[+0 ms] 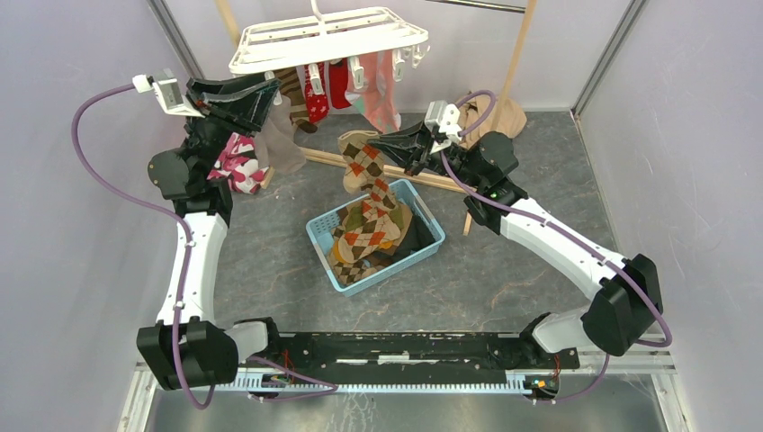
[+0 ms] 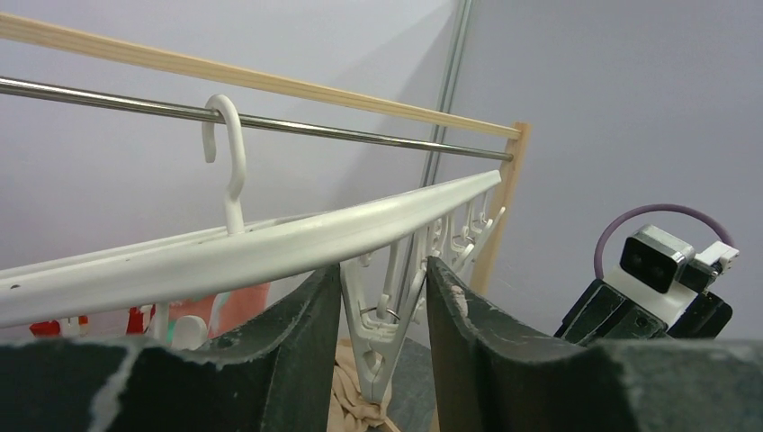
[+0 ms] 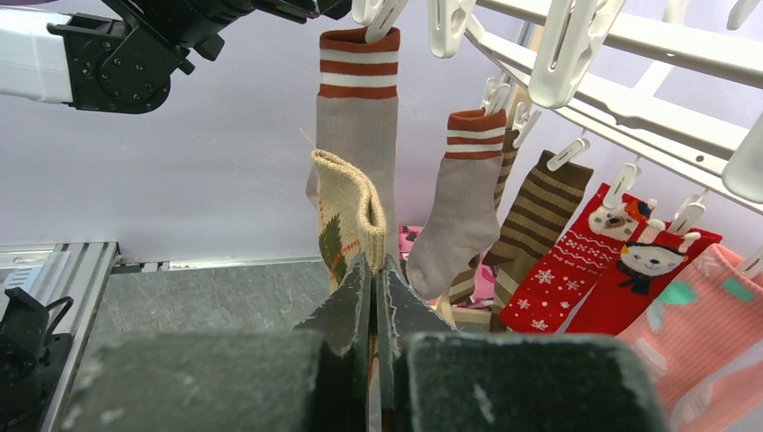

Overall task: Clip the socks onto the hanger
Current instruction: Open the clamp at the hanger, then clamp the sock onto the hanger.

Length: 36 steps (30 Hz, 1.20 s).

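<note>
The white hanger [image 1: 324,36] hangs at the back with several socks clipped under it: striped-cuff taupe [image 3: 360,117], brown-striped [image 3: 540,207], red [image 3: 576,261] and pink [image 3: 711,315]. My left gripper [image 2: 382,270] is up under the hanger's rail [image 2: 270,247]. Its fingers [image 2: 306,324] touch both handles of a dangling white clip [image 2: 382,342], whose tips stay together. My right gripper [image 3: 376,265] is shut on an argyle sock [image 3: 346,207]. The sock's cuff stands above the fingertips, and its foot hangs down toward the basket [image 1: 324,252].
The blue basket holds more argyle socks [image 1: 364,247]. A pink camouflage garment [image 1: 236,162] lies by the left arm. A wooden rack bar [image 1: 396,171] runs along the floor behind the basket. A beige cloth [image 1: 506,117] lies at the back right. The hanger's hook sits on a metal rail [image 2: 360,135].
</note>
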Motion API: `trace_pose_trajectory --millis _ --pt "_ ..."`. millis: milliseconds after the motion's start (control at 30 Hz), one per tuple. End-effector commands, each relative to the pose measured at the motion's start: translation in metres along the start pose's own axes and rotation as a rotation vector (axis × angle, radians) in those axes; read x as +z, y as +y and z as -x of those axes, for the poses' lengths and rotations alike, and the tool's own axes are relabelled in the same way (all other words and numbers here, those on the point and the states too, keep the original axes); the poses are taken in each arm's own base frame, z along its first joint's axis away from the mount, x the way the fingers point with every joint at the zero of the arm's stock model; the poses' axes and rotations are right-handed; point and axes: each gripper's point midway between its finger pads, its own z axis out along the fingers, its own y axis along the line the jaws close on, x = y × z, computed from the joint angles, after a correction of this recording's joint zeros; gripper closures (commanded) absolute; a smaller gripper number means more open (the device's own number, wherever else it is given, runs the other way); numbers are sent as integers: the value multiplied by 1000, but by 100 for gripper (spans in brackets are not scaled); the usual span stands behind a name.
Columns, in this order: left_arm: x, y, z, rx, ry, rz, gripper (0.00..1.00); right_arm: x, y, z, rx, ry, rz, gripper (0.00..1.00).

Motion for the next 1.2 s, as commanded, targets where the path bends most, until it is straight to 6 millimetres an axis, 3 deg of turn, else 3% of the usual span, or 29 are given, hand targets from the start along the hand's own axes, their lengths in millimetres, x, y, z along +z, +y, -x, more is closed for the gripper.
trace_pose_trajectory --millis 0,133,367,533,900,1167 --pt "6 -14 22 10 -55 -45 56 5 -2 29 -39 -71 16 100" --pt "6 -15 21 -1 -56 -52 75 9 0 30 -24 -80 36 100" --pt "4 -17 22 -9 -67 -54 90 33 11 40 60 -124 77 100" --pt "3 -19 18 -22 -67 -53 91 60 28 41 162 -141 89 100" --pt "4 -25 10 -43 -55 -71 92 95 21 37 350 -179 41 100" --pt "6 -28 9 -51 -56 -82 92 110 15 33 411 -200 30 100"
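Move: The clamp at the hanger's near left corner sits right between the left fingertips, about 1 cm ahead and 1 cm right. From that hand the next empty clip is roughly 7 cm right and 2 cm ahead, and the gray striped sock hangs some 14 cm below, 3 cm left and 2 cm ahead. From the right hand, which already holds the argyle sock, the clamp lies about 15 cm left, 4 cm ahead and 12 cm up. Close the left fingers from about half open onto the clamp's two levers and squeeze them together, then keep that pinch with the hand almost in place. A moment later bring the right gripper, shut on the argyle sock, about 10 cm to the left and some 3 cm up towards the clamp, rolling the wrist roughly 20 degrees so its forward side dips. ##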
